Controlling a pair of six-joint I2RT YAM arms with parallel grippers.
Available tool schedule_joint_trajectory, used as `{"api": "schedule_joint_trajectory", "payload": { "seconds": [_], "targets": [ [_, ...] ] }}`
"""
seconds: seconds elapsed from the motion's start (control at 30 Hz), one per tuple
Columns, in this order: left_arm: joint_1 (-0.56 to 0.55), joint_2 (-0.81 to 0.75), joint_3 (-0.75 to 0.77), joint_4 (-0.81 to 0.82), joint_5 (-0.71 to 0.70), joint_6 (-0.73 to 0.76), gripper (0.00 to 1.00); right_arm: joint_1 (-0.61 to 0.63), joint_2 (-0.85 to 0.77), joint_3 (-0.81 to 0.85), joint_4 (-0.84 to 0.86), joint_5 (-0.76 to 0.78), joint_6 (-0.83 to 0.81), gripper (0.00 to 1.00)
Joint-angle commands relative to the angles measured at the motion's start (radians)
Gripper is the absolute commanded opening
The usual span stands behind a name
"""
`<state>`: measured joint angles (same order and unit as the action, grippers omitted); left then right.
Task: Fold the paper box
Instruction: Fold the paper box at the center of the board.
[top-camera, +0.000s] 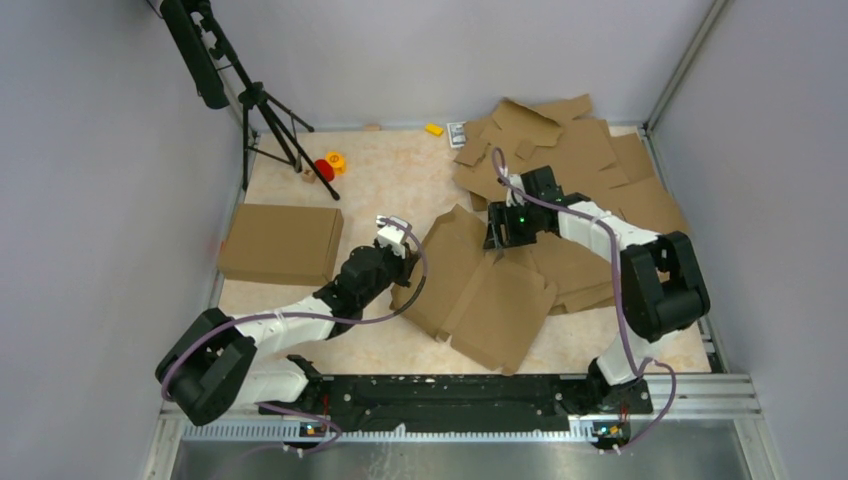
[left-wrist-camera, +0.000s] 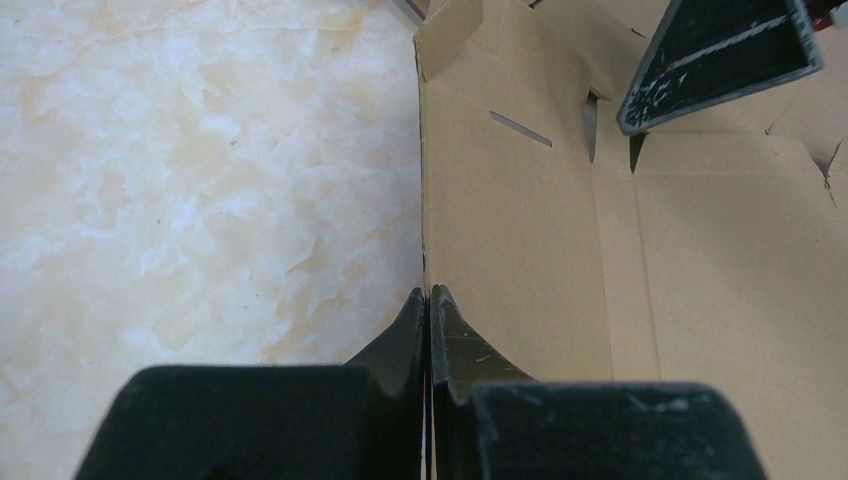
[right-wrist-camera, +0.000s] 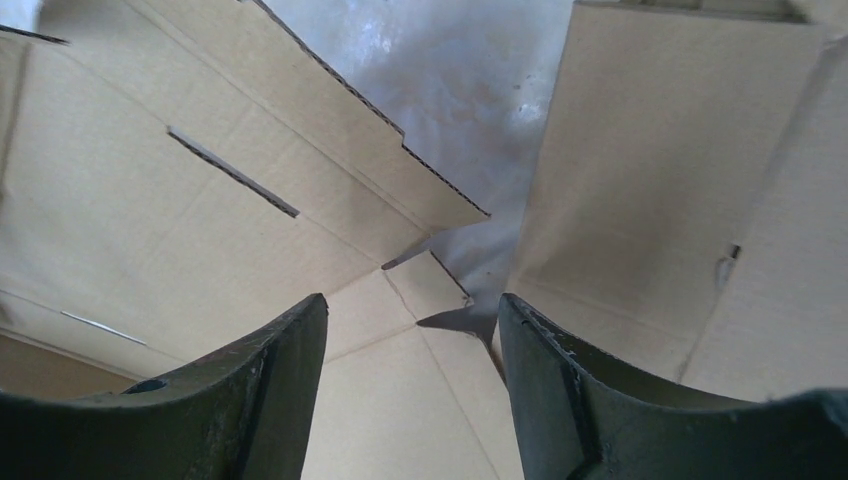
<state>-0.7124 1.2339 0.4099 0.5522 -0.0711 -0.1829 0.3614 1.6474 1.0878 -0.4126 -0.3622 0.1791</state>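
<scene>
The paper box (top-camera: 490, 290) is a brown cardboard blank lying mid-table, partly folded, with its left side flap raised. My left gripper (top-camera: 405, 250) sits at that flap's outer edge. In the left wrist view the flap (left-wrist-camera: 510, 220) shows its broad face and its rim runs straight into the shut jaws of the left gripper (left-wrist-camera: 429, 295). My right gripper (top-camera: 500, 240) hovers over the blank's far edge. In the right wrist view the right gripper (right-wrist-camera: 412, 305) is open above a corner notch, between a slotted panel (right-wrist-camera: 200, 200) and a separate cardboard sheet, with nothing pinched.
A finished folded box (top-camera: 280, 243) lies at the left. A loose pile of cardboard blanks (top-camera: 590, 165) fills the back right and reaches under the right arm. A tripod (top-camera: 270, 120) stands at the back left, with small red and yellow pieces (top-camera: 330, 165) beside it.
</scene>
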Motion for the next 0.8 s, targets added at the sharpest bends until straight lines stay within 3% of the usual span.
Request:
{"api": "schedule_joint_trajectory", "payload": {
  "seconds": [0.0,0.2,0.47,0.63,0.77],
  "targets": [
    [-0.004,-0.015,0.029,0.024,-0.002,0.003,0.0,-0.005,0.051,0.018,0.032,-0.05,-0.035,0.62],
    [-0.004,-0.017,0.027,0.026,-0.001,0.003,0.0,-0.005,0.101,0.013,0.051,-0.083,-0.04,0.53],
    [-0.004,-0.014,0.03,0.025,0.001,0.003,0.0,-0.004,0.07,0.001,0.077,-0.127,-0.036,0.0],
    [-0.004,-0.005,0.037,0.02,0.004,-0.007,0.0,0.012,-0.018,0.016,0.051,-0.075,-0.054,0.0],
    [-0.004,0.007,0.059,0.005,0.008,-0.026,0.0,0.074,-0.089,0.075,-0.016,0.057,-0.106,0.0]
  ]
}}
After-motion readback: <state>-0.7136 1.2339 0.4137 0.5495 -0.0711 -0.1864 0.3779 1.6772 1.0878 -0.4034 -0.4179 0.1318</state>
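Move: The small corner tab between the box's two panels lies about 3 cm below the right fingertips, 1 cm back and 1 cm to their left. From that hand, the slotted left panel centres roughly 11 cm left and 4 cm back, the right panel some 13 cm back and level sideways, the loose cardboard pile about 16 cm right and 9 cm ahead. From the left hand, the tab is about 16 cm right, 3 cm ahead and 6 cm lower. The right hand, its open fingers already over the corner tab, sinks about 3 cm onto it while drifting roughly 1 cm left and tipping a little, then shuts its fingers and pinches the tab where the two panels meet. With the tab held it rises again by about 2 cm, while the left hand stays put and keeps its closed fingertips on the left panel's outer edge. ##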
